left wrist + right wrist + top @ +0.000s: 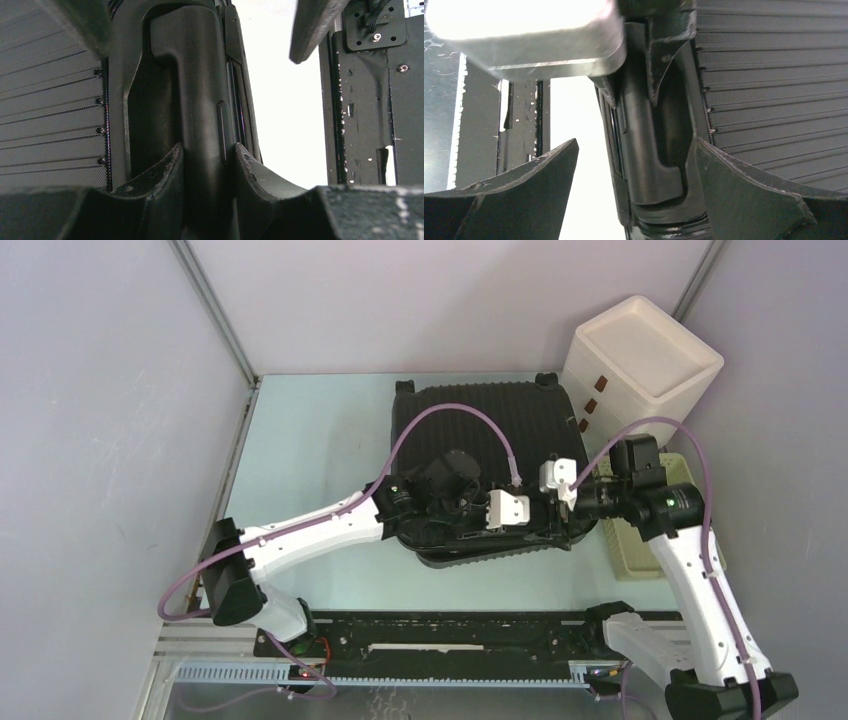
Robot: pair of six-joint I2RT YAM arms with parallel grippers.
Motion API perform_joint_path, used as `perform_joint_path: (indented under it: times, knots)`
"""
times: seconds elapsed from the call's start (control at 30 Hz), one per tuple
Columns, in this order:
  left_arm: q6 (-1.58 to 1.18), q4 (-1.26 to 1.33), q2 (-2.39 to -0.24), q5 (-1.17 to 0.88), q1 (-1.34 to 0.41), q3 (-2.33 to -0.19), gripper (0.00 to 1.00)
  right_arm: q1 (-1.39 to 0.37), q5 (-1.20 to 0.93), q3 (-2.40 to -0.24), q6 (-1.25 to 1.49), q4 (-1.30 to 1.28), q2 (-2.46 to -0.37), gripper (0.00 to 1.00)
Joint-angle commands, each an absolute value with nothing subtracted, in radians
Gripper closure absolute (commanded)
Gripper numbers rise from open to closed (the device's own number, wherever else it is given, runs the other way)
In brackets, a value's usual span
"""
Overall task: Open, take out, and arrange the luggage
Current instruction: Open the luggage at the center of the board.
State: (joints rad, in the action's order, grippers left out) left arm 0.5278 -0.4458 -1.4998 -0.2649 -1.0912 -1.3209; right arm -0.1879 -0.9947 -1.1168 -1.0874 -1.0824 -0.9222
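Observation:
The luggage, a black ribbed hard-shell suitcase, lies flat in the middle of the table. Both grippers meet at its near edge. My left gripper comes in from the left. In the left wrist view, its fingers press on both sides of the black handle, so the left gripper is shut on it. My right gripper faces it from the right. In the right wrist view the right gripper stands open, straddling the end of the handle with a wide gap on its left side.
A white three-drawer box stands at the back right, close to the luggage. A pale yellow slatted basket lies under my right arm. A black rail runs along the near table edge. Grey walls close in both sides.

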Motion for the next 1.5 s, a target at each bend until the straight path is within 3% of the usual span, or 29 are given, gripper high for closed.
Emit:
perform_joint_path:
  times: [0.0,0.5,0.77,1.0,1.17,1.27,1.33,1.47]
  knots:
    - [0.509,-0.326,-1.389,-0.386,-1.089,-1.344,1.00,-0.218,-0.956,-1.182,-1.064,-1.102,-1.000,0.07]
    - [0.394,-0.169,-1.311,-0.466,-1.068,-1.307,1.00,-0.299,-0.907,-1.204,-1.017,-1.118,-1.111,0.18]
    - [0.361,-0.157,-1.318,-0.474,-1.054,-1.310,1.00,-0.276,-0.989,-1.290,-1.066,-1.213,-1.050,0.17]
    - [0.252,-0.091,-1.291,-0.531,-0.990,-1.310,1.00,0.153,-1.260,-1.413,-1.074,-1.365,-0.928,0.11]
    - [0.181,-0.068,-1.282,-0.569,-0.935,-1.350,1.00,0.536,-1.355,-1.169,-0.476,-0.802,-0.803,0.14]
    - [0.157,-0.063,-1.284,-0.572,-0.912,-1.370,1.00,0.778,-1.448,-1.090,-0.278,-0.670,-0.819,0.30]
    - [0.132,-0.042,-1.286,-0.575,-0.901,-1.377,1.00,0.876,-1.432,-1.088,-0.309,-0.723,-0.861,0.46]
    - [0.091,-0.011,-1.304,-0.572,-0.882,-1.405,1.00,0.932,-1.316,-1.088,-0.441,-0.842,-0.960,0.67]
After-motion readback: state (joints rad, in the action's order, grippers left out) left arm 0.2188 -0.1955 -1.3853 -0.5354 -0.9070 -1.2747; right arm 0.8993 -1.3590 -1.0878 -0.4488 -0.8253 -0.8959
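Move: Already in the left hand's fingers is the left part of the luggage handle, whose middle lies about 5 cm to the right of this hand, level ahead and about 1 cm below; the lid's middle is some 15 cm ahead and 2 cm to the right. The handle's middle is about 6 cm to the left of the open right hand and some 3 cm below. From the right hand, the green basket lies roughly 27 cm to the right, 8 cm ahead and 20 cm down. Keeping its pinch on the handle, the left hand pulls up about 8 cm, slowly at first and faster at the end, drifting forward while its fingers tip upward some 20 degrees. The right hand dips a couple of centimetres near the handle's right end, then rises and swings away right and forward over the basket side, ending about 19 cm to the right, turning clockwise and half closing, empty. ##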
